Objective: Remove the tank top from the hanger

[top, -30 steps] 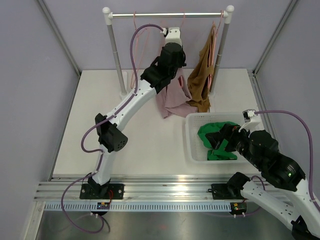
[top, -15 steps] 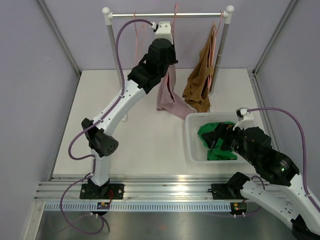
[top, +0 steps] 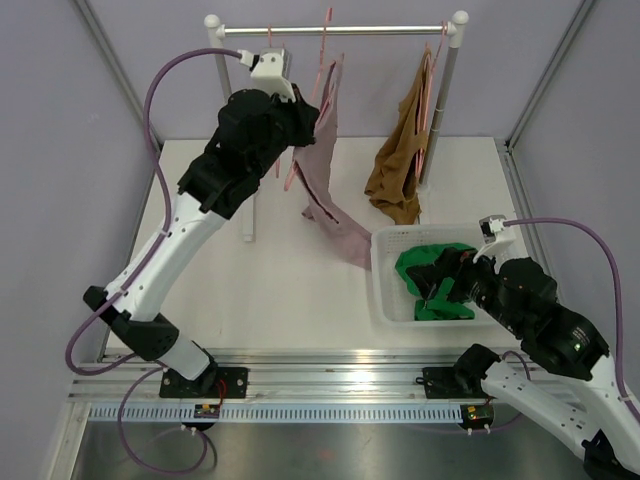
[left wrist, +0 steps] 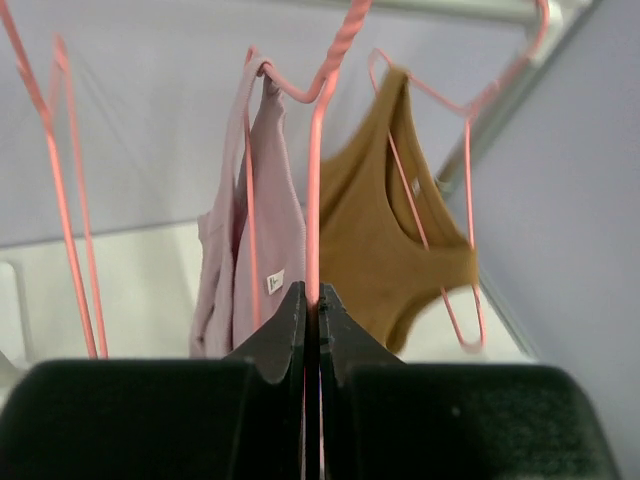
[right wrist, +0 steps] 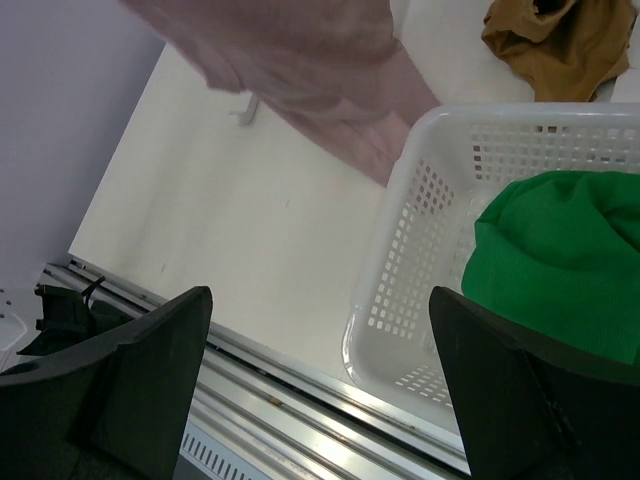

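Note:
A mauve tank top (top: 335,190) hangs on a pink hanger (top: 325,50) whose hook reaches up to the rail (top: 390,30). Its hem trails down to the corner of the basket. My left gripper (top: 308,112) is shut on the hanger's wire (left wrist: 315,180), below the twisted neck, and holds it tilted. In the left wrist view (left wrist: 312,300) the top (left wrist: 265,230) hangs bunched on the hanger's left shoulder. My right gripper (top: 440,275) is open and empty over the basket's near left side (right wrist: 320,295). The top's lower part also shows in the right wrist view (right wrist: 300,60).
A brown tank top (top: 400,160) hangs on a second pink hanger at the rail's right end. An empty pink hanger (left wrist: 60,200) hangs at the left. A white basket (top: 385,300) with a green garment (top: 435,270) stands at the right. The rack's left post (top: 232,120) stands behind the left arm.
My left arm has swung left and upward with the hanger in its grip, and the mauve top has been lifted and dragged left. The right arm has barely moved.

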`<state>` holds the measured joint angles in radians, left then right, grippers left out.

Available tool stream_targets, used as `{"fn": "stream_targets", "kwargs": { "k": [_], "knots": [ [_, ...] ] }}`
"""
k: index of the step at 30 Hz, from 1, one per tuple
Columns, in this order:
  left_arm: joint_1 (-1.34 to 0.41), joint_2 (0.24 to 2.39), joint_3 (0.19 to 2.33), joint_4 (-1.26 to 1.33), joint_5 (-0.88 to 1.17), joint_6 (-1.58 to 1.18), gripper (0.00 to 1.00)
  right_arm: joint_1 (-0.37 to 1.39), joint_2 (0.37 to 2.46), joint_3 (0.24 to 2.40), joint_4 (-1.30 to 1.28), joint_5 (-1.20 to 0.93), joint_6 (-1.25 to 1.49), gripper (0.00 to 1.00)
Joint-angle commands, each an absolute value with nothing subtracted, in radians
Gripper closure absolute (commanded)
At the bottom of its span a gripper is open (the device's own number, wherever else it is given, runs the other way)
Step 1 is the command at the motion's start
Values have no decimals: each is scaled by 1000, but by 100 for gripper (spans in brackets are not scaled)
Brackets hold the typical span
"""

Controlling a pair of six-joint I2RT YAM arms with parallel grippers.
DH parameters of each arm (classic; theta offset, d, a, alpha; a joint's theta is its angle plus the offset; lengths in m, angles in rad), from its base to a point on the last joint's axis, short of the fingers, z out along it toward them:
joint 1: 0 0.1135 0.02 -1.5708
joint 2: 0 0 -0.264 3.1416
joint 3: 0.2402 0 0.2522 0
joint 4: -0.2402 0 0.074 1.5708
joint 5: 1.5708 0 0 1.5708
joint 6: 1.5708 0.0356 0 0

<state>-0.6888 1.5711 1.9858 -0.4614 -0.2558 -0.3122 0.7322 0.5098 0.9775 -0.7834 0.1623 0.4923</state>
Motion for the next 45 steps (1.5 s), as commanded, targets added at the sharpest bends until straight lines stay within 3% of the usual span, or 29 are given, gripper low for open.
{"fn": "stream_targets", "kwargs": {
  "k": [1,9,14,18,28,38,45],
  "knots": [
    [-692,1379,1776,-408,-85,-376,100,730,523,1038,-746,117,440,2],
    [-696,892,1274,-336,49,-452,100,729,629,991,-461,-161,463,2],
    [-696,648,1042,-296,136,-520,100,732,854,963,-207,-357,538,1],
    [-696,514,892,-255,176,-569,100,744,1017,1012,-42,-376,568,1],
    [-696,364,790,-281,172,-621,100,819,1270,1115,25,-170,500,7],
    [-696,367,769,-301,169,-618,100,822,1302,1175,5,-59,459,14],
    [-696,362,781,-310,170,-620,100,821,1342,1192,-84,67,403,36]
  ]
}}
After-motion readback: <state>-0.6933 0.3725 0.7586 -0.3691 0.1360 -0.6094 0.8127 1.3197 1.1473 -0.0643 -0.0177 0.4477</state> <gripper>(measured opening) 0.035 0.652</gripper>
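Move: The left hand already holds the pink hanger off the rail and is bound for open space over the near table, about 24 cm back, 9 left and 15 down. The tank top's middle hangs level fore-and-aft with this hand, some 5 cm right, 15 below; an empty hanger is about 15 cm ahead, 5 left. From the right hand the tank top is roughly 21 cm ahead, 19 left, 3 up; the basket is 4 cm ahead, 9 right, 24 below. Back and down comes the left hand, some 25 cm towards the base and drifting left, still pinching the hanger's bare arm while turning clockwise, then it holds still. The right hand sweeps left about 20 cm towards the tank top, then forward, turning counter-clockwise and partly back; its fingers start closing around the shoulder strap on the hanger's other arm, still well open. ##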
